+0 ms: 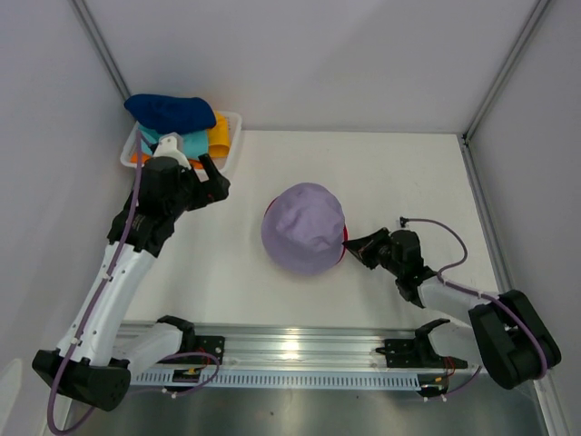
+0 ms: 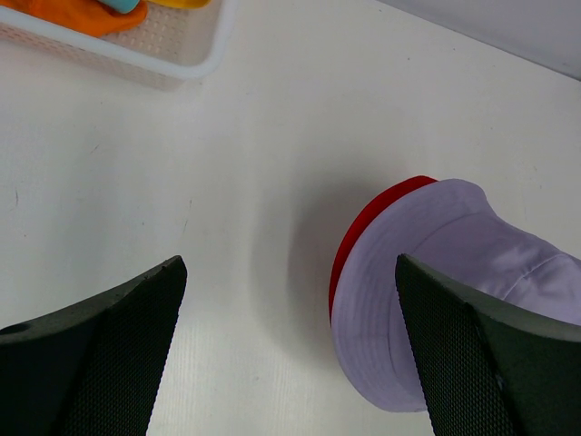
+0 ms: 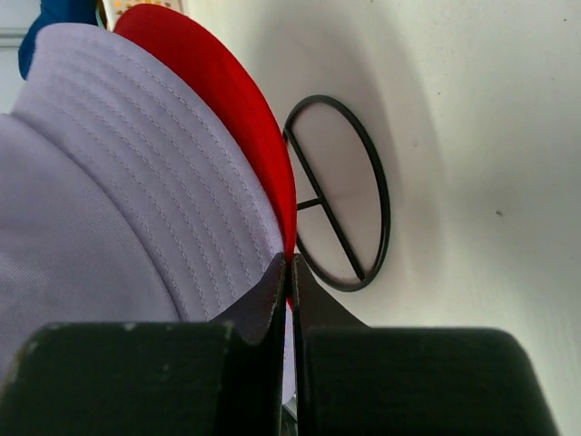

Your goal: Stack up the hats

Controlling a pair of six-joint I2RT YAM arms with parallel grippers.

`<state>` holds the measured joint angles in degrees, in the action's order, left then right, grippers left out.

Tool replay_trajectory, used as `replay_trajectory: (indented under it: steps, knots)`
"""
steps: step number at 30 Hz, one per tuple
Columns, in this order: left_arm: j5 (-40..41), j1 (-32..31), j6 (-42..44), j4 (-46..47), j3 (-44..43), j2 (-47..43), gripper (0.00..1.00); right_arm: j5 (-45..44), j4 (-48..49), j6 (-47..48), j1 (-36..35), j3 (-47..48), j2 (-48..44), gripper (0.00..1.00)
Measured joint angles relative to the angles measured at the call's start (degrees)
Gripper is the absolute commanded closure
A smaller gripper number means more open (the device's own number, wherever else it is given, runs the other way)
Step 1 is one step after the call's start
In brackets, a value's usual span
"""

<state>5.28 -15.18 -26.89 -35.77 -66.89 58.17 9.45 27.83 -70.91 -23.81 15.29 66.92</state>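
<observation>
A lilac hat (image 1: 304,227) sits on top of a red hat (image 1: 343,242) at the middle of the table; only a sliver of the red brim shows under it. My right gripper (image 1: 349,243) is at the stack's right edge, shut on the red brim (image 3: 218,100) just under the lilac brim (image 3: 109,182). My left gripper (image 1: 216,177) hangs open to the left of the stack, nothing between its fingers (image 2: 100,336). In the left wrist view the lilac hat (image 2: 454,272) and the red brim (image 2: 372,218) lie partly behind the right finger.
A white slatted basket (image 1: 229,150) at the back left holds a dark blue hat (image 1: 172,111), a teal one (image 1: 186,143), a yellow one (image 1: 220,133) and an orange one (image 1: 136,156). The round foot of a black wire stand (image 3: 340,195) shows under the stack.
</observation>
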Motion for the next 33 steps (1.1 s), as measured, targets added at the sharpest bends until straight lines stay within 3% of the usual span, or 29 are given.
replay_trajectory:
  steps: [4, 5, 6, 8, 9, 11, 12, 15, 18, 24, 29, 33]
  knots:
    - [0.33, 0.00, 0.02, -0.46, 0.00, 0.07, 0.01, 1.16, 2.08, 0.17, -0.02, 0.74, 3.52, 0.99]
    - [0.50, 0.00, 0.02, -0.57, 0.00, 0.04, 0.01, 1.31, 1.99, 0.42, 0.00, 1.03, 3.61, 0.94]
    - [0.63, 0.04, 0.02, -0.66, 0.00, 0.04, 0.00, 1.33, 1.73, 0.70, 0.00, 1.36, 3.56, 0.82]
    - [0.72, 0.20, 0.02, -0.83, 0.00, 0.02, 0.01, 1.31, -0.68, 1.92, 0.00, 2.40, 3.13, 0.67]
    - [0.74, 0.33, 0.02, -0.85, 0.00, 0.00, 0.01, 1.29, -2.73, 2.67, -0.02, 3.15, 2.60, 0.48]
    - [0.94, 0.96, -0.02, -0.85, 0.00, 0.00, 0.00, 0.94, -7.58, 5.09, 0.00, 5.01, 0.66, 0.32]
    - [1.14, 1.46, -0.11, -0.85, 0.00, 0.02, 0.01, 0.66, -10.97, 6.56, 0.02, 6.47, -0.79, 0.18]
    - [2.05, 4.09, -0.59, -0.94, -0.20, 0.61, 0.01, -1.20, -21.99, 12.09, 0.42, 12.37, -5.90, 0.01]
    - [1.88, 8.94, -1.60, -1.33, -2.12, 3.54, 0.00, -2.16, -32.68, 18.21, 3.10, 18.75, -10.08, 0.00]
    - [1.16, 18.69, -3.85, 0.94, -8.70, 14.34, 0.01, -2.12, -46.88, 29.35, 17.18, 25.40, -15.80, 0.01]
    - [-1.31, 23.52, -8.20, 10.58, -10.38, 23.34, 0.02, -0.98, -48.92, 34.21, 19.96, 27.61, -13.55, 0.00]
    - [-1.57, 25.31, -12.20, 20.02, -11.15, 31.50, 0.04, 1.31, -45.29, 35.45, 19.98, 29.33, -8.74, 0.01]
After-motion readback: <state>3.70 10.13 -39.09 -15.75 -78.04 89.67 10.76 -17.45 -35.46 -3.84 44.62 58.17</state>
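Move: My right hand is shut on the right-hand edge of the stacked brims. The lavender hat's middle lies about 11 cm to its left, 2 cm ahead and slightly higher, with the red hat just beneath it. For my open left hand, the blue hat on top of the basket pile is roughly 28 cm ahead, 17 cm left and 16 cm below; the teal hat is 24 ahead, 12 left, and the yellow one 27 ahead, 4 left, both some 20 cm down. I open my right fingers wide to let go of the brim edge and back off, up about 9 cm and then some 12 cm to the right, edging forward at the end, while that hand rolls some 30 degrees, its left side dropping. My left hand, still wide open, then swings about 16 cm left and as far forward, sinking slightly and turning 30 degrees counter-clockwise, towards the hats in the basket. ##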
